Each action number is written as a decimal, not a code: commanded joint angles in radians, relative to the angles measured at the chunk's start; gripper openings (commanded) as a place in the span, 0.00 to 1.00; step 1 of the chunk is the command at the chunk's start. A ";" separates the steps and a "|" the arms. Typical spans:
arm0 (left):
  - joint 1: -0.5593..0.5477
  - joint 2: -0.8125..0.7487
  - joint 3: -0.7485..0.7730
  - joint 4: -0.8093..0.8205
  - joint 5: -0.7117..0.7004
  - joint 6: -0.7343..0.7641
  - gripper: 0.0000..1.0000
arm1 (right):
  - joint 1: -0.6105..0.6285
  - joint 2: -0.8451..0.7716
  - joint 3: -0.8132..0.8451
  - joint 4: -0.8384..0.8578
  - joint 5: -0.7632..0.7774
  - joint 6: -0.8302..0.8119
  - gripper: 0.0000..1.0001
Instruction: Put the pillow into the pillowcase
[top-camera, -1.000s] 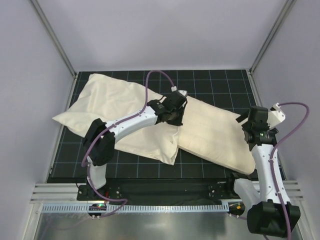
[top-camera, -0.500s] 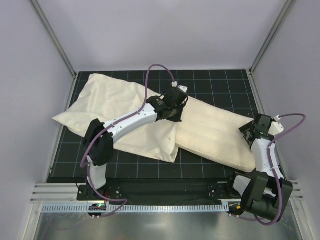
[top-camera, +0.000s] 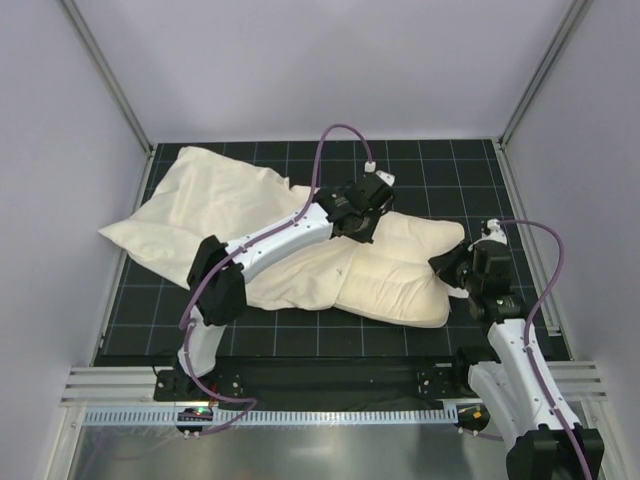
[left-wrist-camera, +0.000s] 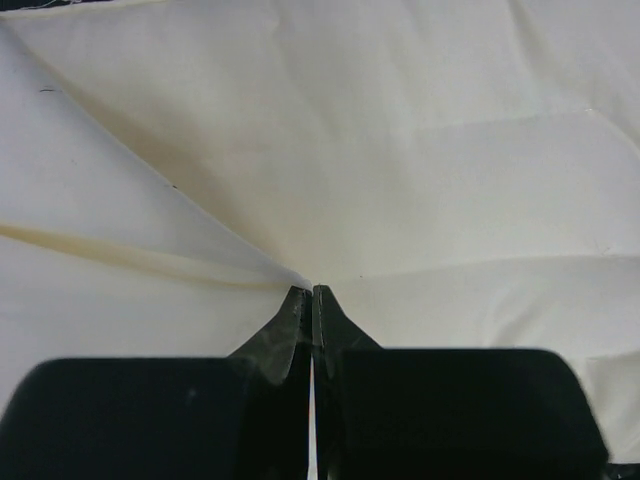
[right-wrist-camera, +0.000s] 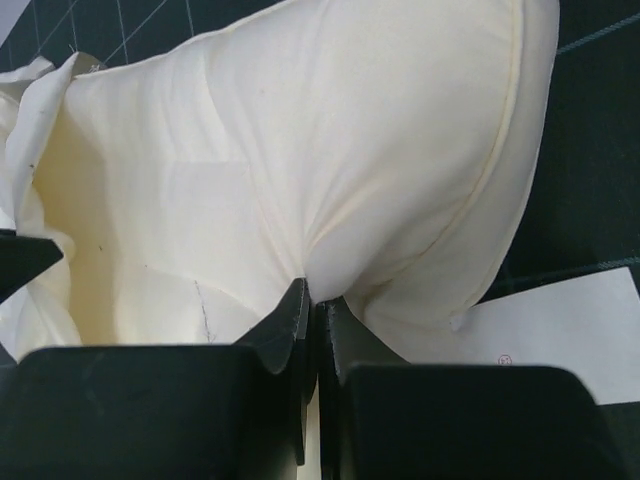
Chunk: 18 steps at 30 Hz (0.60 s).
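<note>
The pillowcase (top-camera: 200, 205), thin wrinkled cream cloth, lies across the left half of the mat. My left gripper (top-camera: 360, 222) is shut on a fold of the pillowcase (left-wrist-camera: 200, 150) at its right end, and the cloth runs taut from the left gripper (left-wrist-camera: 311, 291). The puffy pillow (top-camera: 400, 275) lies bunched on the right, its left part meeting the pillowcase. My right gripper (top-camera: 449, 266) is shut on the pillow's right end. In the right wrist view the right gripper (right-wrist-camera: 313, 290) pinches the pillow (right-wrist-camera: 380, 140) beside its stitched edge and white tag (right-wrist-camera: 570, 320).
Everything lies on a dark gridded mat (top-camera: 470, 170) boxed in by pale walls and metal corner posts (top-camera: 535, 75). A ribbed metal rail (top-camera: 320, 415) runs along the near edge by the arm bases. Purple cables loop over both arms.
My right gripper dropped to the pillow's right end, shut on it and moved left, bunching the pillow shorter. My left gripper, still shut, stayed about in place with the pillowcase cloth.
</note>
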 joint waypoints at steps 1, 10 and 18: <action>-0.022 -0.004 0.031 -0.039 -0.014 0.036 0.00 | 0.028 -0.030 0.083 -0.025 -0.086 -0.043 0.04; -0.014 -0.082 -0.089 -0.143 -0.267 0.019 0.02 | 0.030 0.058 0.161 -0.152 -0.028 -0.140 0.90; 0.013 -0.090 -0.057 -0.224 -0.391 -0.002 0.42 | 0.027 0.197 0.196 -0.195 0.190 -0.124 0.98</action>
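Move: The body of the pillowcase spreads to the left of my left hand, its middle about 32 cm over, 2 cm farther out and 13 cm below; I hold a fold of the case near its mouth. The mouth's near corner is roughly 8 cm left and 13 cm back. The uncovered part of the pillow centres about 8 cm right, 4 cm back and 10 cm down from that hand; from my right hand, which pinches its right end, that is level, 8 cm left and 7 cm lower. A white paper sits 6 cm right and 4 cm back of the right hand, 12 cm down. My left hand takes the pinched fold back over the pillow towards the body of the case, about 8 cm left and slightly down, fingertips swinging left by some 20 degrees, and near the end its fingers start to part. My right hand stays almost in place over the pillow's right end, spreads its fingers wide to let go, and tips down a little. ##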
